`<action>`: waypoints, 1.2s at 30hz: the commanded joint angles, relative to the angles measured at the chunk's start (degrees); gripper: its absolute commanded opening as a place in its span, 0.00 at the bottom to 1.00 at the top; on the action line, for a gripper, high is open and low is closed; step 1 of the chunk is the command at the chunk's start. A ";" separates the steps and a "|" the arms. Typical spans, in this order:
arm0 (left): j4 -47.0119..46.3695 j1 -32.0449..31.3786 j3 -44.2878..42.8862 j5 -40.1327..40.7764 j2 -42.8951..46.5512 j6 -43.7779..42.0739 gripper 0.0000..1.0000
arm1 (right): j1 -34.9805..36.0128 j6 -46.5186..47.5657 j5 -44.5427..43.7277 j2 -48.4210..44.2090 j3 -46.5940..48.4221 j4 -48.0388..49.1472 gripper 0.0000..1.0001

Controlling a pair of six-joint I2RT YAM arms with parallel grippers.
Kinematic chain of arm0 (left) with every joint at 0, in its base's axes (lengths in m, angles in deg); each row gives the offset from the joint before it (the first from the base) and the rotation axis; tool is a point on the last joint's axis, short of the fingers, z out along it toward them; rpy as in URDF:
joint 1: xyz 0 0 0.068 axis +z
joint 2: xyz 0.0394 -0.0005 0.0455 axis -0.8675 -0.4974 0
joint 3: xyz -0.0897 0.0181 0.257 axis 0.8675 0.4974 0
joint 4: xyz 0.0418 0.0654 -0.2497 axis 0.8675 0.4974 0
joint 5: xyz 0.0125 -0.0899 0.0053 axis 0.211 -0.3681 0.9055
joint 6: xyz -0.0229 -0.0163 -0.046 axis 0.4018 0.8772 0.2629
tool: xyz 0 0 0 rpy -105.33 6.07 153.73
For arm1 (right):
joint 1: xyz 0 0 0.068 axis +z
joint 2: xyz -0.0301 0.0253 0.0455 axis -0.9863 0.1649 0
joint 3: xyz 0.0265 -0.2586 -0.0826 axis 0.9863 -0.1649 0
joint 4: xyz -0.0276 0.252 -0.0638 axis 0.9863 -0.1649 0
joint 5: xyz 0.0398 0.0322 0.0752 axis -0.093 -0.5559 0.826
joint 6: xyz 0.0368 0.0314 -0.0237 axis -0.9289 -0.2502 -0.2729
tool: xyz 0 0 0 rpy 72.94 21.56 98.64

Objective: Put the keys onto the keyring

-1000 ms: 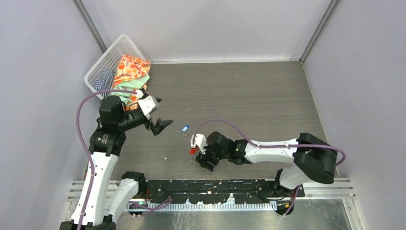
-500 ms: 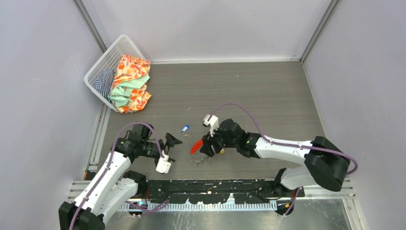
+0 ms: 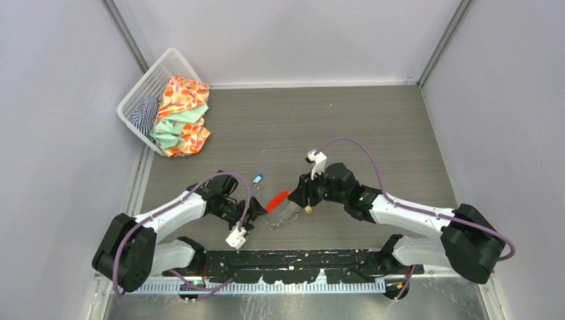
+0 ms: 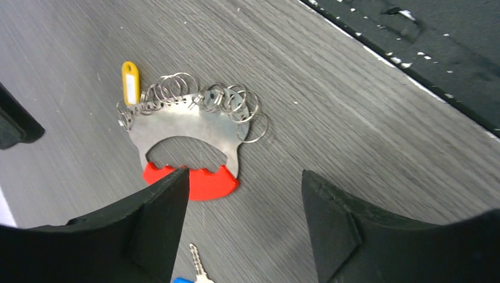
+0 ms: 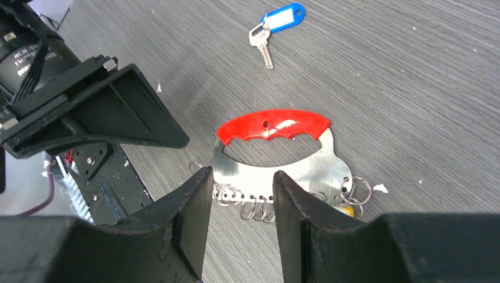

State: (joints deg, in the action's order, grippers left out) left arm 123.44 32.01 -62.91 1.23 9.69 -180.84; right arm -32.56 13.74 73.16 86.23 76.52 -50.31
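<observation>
The keyring is a steel plate (image 5: pixel 306 168) with a red grip (image 3: pixel 277 201) and several wire rings (image 4: pixel 227 100) along its curved edge, lying flat on the table. A yellow tag (image 4: pixel 130 79) sits at one end of the rings. One of the keys, with a blue tag (image 5: pixel 283 15), lies loose just beyond the red grip (image 5: pixel 272 127); it shows in the top view as the blue tag (image 3: pixel 257 179). My left gripper (image 4: pixel 246 173) is open, low over the table beside the red grip. My right gripper (image 5: pixel 242 173) is open with a narrow gap, above the ringed edge.
A white basket (image 3: pixel 156 80) with bright clothes (image 3: pixel 180 117) spilling out stands at the back left corner. The black rail (image 3: pixel 300 260) runs along the table's near edge. The left gripper (image 5: pixel 100 112) shows close by in the right wrist view.
My left arm has swung down from near the basket to the keyring. My right gripper has moved back and up. Both grippers have narrowed. The keyring lies slightly farther right.
</observation>
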 commanded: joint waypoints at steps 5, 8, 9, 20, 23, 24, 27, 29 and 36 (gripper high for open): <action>-13.19 -3.30 1.70 -1.42 -4.16 -25.89 0.63 | -1.32 -5.33 2.21 5.88 0.81 3.94 0.41; -11.80 -3.60 1.18 -1.01 -5.39 -27.81 0.61 | -1.37 -6.67 2.81 7.24 0.38 5.44 0.39; -11.66 -3.65 1.14 -1.02 -5.78 -28.47 0.61 | -1.41 -6.79 2.86 7.46 0.29 5.58 0.39; -11.64 -5.68 1.91 -2.96 -7.53 -33.37 0.47 | -1.36 -7.51 3.38 9.19 -0.15 5.37 0.32; -11.67 -5.75 1.93 -2.08 -7.93 -33.56 0.43 | -1.36 -7.98 3.54 8.96 -0.40 5.43 0.30; -11.73 -5.76 1.93 -1.93 -8.07 -33.63 0.42 | -1.41 -7.98 3.53 8.77 -0.49 5.37 0.30; -11.90 -5.84 1.94 -1.99 -8.66 -34.30 0.40 | -1.36 -7.98 3.44 8.16 -0.60 4.97 0.29; -12.19 -5.93 1.95 -1.99 -9.03 -34.73 0.35 | -1.41 -8.02 3.51 8.06 -0.69 4.83 0.28; -12.98 -6.22 1.80 -2.87 -9.61 -35.53 0.21 | -1.41 -8.22 4.39 8.98 -0.30 4.69 0.27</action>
State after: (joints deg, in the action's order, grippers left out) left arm 111.66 26.24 -61.47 0.12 0.68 -180.84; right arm -33.77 6.27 76.72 95.39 76.19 -47.38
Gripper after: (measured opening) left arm 0.232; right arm 0.274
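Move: The end ring on the near-left corner of the red-handled plate lies about 4 cm right of the left hand, 2 cm back and 4 cm below; the plate's middle is 7 cm right and 2 cm ahead of that hand, the blue-tagged key about 12 cm straight ahead. From the right hand, the plate's middle is roughly 5 cm back, 2 cm left and 11 cm down, and the yellow-tagged key 5 cm right and 2 cm back. The left hand eases about 2.5 cm right and as far down towards the end ring, creeping a touch forward and then back, its fingers pointing down and to the right and narrowing from wide open to nearly shut around the ring, with contact not clear. The right hand drops about 4 cm towards the plate early on and then nearly stays there, fingertips tipping down some 10 degrees and the gap closing partway, still empty. ##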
